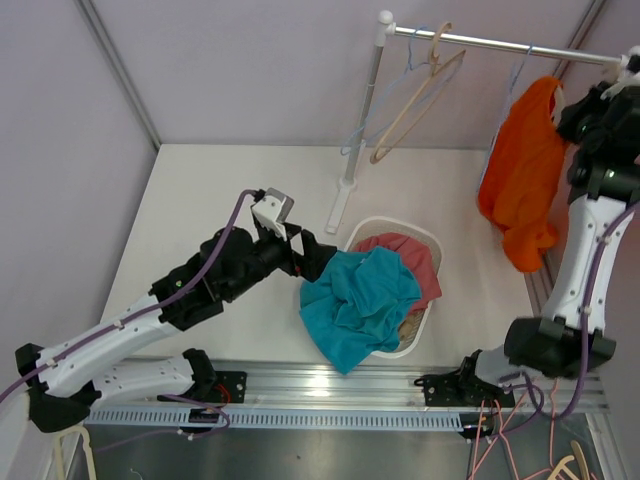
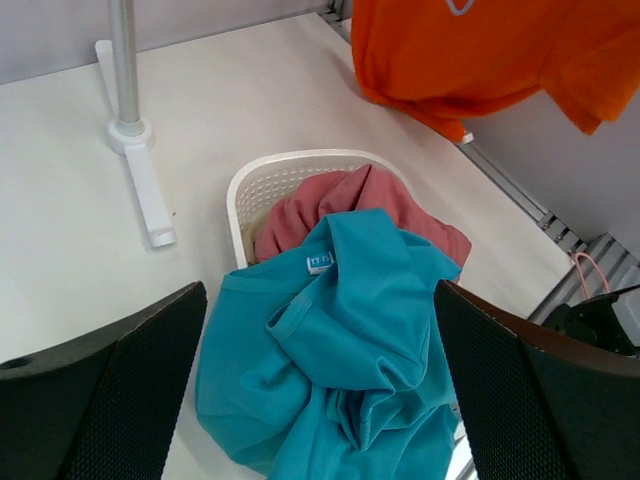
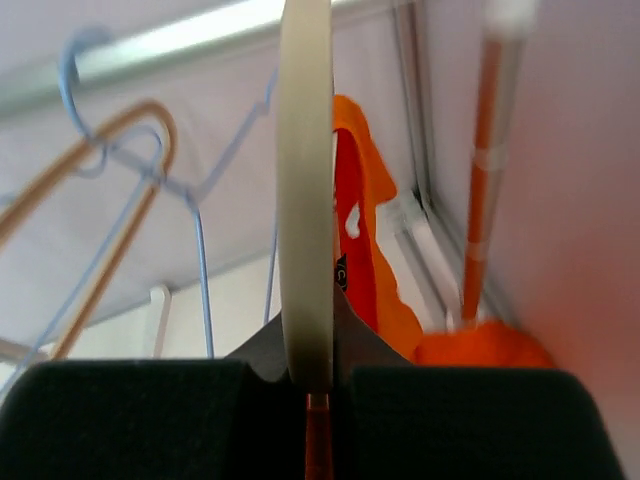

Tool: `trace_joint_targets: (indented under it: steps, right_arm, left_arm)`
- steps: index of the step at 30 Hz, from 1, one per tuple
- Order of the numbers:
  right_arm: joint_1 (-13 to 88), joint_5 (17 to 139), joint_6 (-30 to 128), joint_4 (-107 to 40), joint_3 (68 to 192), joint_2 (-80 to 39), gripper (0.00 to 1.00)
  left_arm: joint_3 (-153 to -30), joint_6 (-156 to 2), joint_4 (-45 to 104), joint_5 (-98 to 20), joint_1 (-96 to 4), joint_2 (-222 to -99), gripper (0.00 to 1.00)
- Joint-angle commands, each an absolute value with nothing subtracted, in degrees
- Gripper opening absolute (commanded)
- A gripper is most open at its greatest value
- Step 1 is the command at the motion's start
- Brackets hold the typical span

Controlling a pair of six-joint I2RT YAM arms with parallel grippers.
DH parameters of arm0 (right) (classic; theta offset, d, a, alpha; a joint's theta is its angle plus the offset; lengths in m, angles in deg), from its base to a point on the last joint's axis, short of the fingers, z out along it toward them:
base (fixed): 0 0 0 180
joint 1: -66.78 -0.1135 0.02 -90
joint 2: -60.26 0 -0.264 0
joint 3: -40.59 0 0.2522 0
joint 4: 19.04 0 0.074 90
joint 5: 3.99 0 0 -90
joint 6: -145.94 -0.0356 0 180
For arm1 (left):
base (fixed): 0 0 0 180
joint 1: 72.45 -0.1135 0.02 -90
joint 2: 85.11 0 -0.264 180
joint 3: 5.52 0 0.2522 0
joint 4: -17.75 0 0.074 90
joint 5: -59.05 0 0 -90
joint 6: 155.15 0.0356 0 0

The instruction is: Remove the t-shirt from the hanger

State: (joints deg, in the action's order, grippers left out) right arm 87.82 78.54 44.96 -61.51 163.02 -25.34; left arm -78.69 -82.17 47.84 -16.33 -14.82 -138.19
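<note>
An orange t-shirt (image 1: 520, 170) hangs at the right end of the rail (image 1: 500, 45), beside the right wall. My right gripper (image 1: 582, 105) is up against its top edge. In the right wrist view the gripper (image 3: 318, 375) is shut on a cream hanger (image 3: 305, 200) edge-on between the fingers, with the orange t-shirt (image 3: 360, 220) just behind it. My left gripper (image 1: 315, 262) is open and empty, well above the left rim of the basket. In the left wrist view (image 2: 320, 390) it is spread above a teal shirt (image 2: 340, 340).
A white basket (image 1: 420, 235) in mid-table holds the teal shirt (image 1: 360, 300) and a pink-red garment (image 1: 410, 255). Empty tan (image 1: 415, 95) and blue (image 1: 375, 110) hangers hang on the rail's left part. The rack post and foot (image 1: 345, 190) stand behind the basket.
</note>
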Motion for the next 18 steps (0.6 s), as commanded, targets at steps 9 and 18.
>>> trace_joint_targets:
  steps: [9,18]
  right_arm:
    - [83.0,106.4,22.3,-75.2,149.7,-3.0,0.00]
    - [75.7,109.1,16.6,-81.1,150.2,-2.5,0.00]
  left_arm:
    - [-73.2,-73.4,28.6,-15.8,1.4,-142.8,1.00]
    - [-71.6,-61.4,-2.8,-16.5,9.7,-159.6,0.99]
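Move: The orange t-shirt hangs on the beige hanger already held in the right fingers, its middle roughly 5 cm ahead of that hand, neither left nor right, 18 cm below. The empty blue hanger is 10 cm ahead, 12 cm left and 8 cm lower; the basket is 14 cm back, 30 cm left, 42 cm down. From the left hand the orange shirt lies about 25 cm ahead and 47 cm right, slightly lower; the teal shirt 1 cm ahead, 12 cm right, 27 cm below. The orange shirt, still on its hanger, is drawn back away from the rail by the right hand, about 13 cm, easing left and sinking at the end while the wrist swings clockwise and rolls left side up, its fingers staying shut. The left hand, wide open, sweeps right some 15 cm and back 10, dropping 5, turning clockwise over the basket towards the shirt. ##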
